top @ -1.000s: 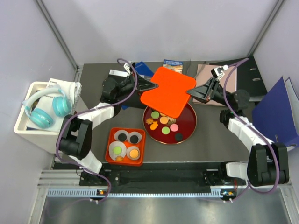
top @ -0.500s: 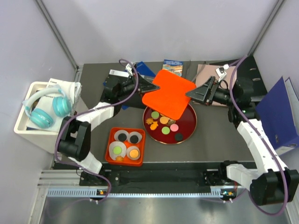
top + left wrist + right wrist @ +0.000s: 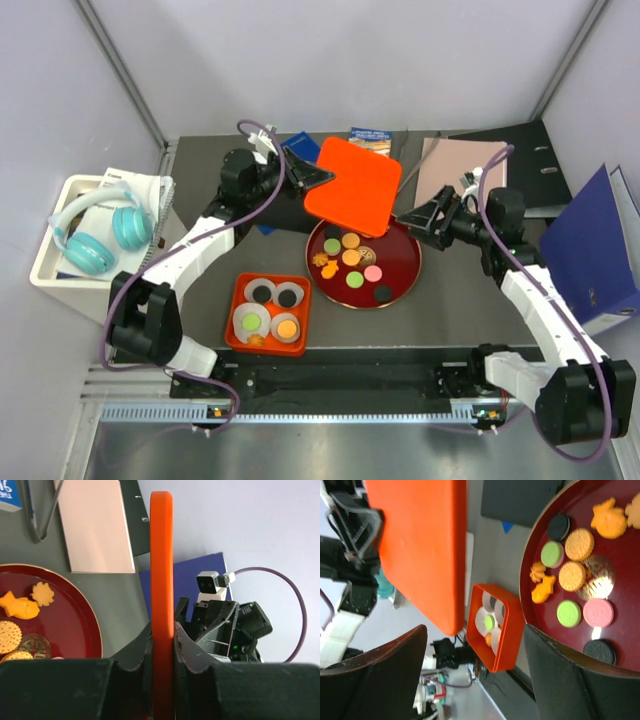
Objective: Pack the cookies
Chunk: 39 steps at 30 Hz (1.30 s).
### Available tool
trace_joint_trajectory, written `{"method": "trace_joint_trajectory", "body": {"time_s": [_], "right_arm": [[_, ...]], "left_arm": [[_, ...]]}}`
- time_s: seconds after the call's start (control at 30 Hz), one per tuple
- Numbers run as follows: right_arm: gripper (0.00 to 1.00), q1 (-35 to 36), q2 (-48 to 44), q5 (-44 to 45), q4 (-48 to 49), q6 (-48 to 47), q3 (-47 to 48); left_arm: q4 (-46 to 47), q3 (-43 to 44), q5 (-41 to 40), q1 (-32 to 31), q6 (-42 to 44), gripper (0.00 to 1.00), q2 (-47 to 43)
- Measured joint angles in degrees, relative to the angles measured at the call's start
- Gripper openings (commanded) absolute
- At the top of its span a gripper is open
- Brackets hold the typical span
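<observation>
My left gripper (image 3: 318, 180) is shut on the edge of a flat orange lid (image 3: 352, 187), holding it tilted above the back rim of the dark red plate (image 3: 400, 262). In the left wrist view the lid (image 3: 161, 555) stands edge-on between the jaws of that gripper (image 3: 162, 635). Several cookies (image 3: 352, 258) lie loose on the plate. More cookies (image 3: 287, 327) sit in white paper cups inside the orange box (image 3: 268, 313). My right gripper (image 3: 412, 216) is open and empty, just right of the lid. In its own view the gripper (image 3: 475, 630) frames the box (image 3: 512, 630) and the cookies (image 3: 570, 575).
A white bin with teal headphones (image 3: 90, 235) stands at the left. A pink notebook (image 3: 450, 165), a black binder (image 3: 520, 160) and a blue folder (image 3: 590, 250) lie at the back right. A booklet (image 3: 370, 138) lies behind the lid.
My right gripper has opened, let go of the lid and moved down. The left gripper has swung the lid up and back, uncovering more of the plate.
</observation>
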Motion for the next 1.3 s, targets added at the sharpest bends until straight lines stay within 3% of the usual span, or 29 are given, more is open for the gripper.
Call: {"method": "trace_joint_trajectory", "body": {"time_s": [0.3,0.53,0.57,0.7,0.77,1.03,1.17,1.3], "right_arm": [[0.76,0.02,2.38,1.22,22.97,12.46,-6.71],[0.71,1.09,9.05,1.38,32.57,17.0,-7.78],[0.68,1.49,9.73,1.38,33.33,17.18,-7.74],[0.43,2.91,13.27,1.4,37.46,18.27,-7.63],[0.37,3.58,15.87,1.33,40.61,19.89,-7.45],[0.28,4.5,23.21,1.31,55.84,27.54,-7.34],[0.08,4.48,25.49,1.09,62.88,31.65,-7.45],[0.0,4.48,25.57,0.35,64.32,33.11,-7.45]], "left_arm": [[1.84,-4.66,-4.98,-1.31,-2.4,0.0,-1.36],[2.71,-5.92,-6.82,-2.45,-3.96,0.0,-1.75],[2.78,-5.99,-6.93,-2.62,-4.11,0.0,-1.99],[3.91,-6.05,-7.23,-3.37,-4.46,0.0,-2.45],[4.37,-6.14,-7.54,-3.65,-4.52,0.0,-2.54],[5.05,-8.31,-8.57,-3.82,-5.35,0.0,-2.69],[5.25,-9.05,-9.2,-3.56,-6.12,0.0,-2.95],[5.55,-9.6,-9.2,-3.41,-6.91,0.05,-3.56]]}}
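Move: My left hand already pinches the orange lid near its left edge; the orange box I'm packing lies about 22 cm back and 15 cm to the left of it, some 20 cm down. The lid's middle is about 13 cm left of my open right hand, 7 cm ahead and roughly 3 cm above. Under the lid, the cookie plate lies 10 cm left of my right hand, level fore and aft, 15 cm below. I bring my open right hand about 7 cm forward and 4 cm left to the lid's free right edge, bobbing up, then down, then up again while its fingertips tilt upward by some 25 degrees. On the way I close its fingers and pinch that edge. My left hand keeps its pinch and lowers its side about 2.5 cm, turning slightly counter-clockwise. ##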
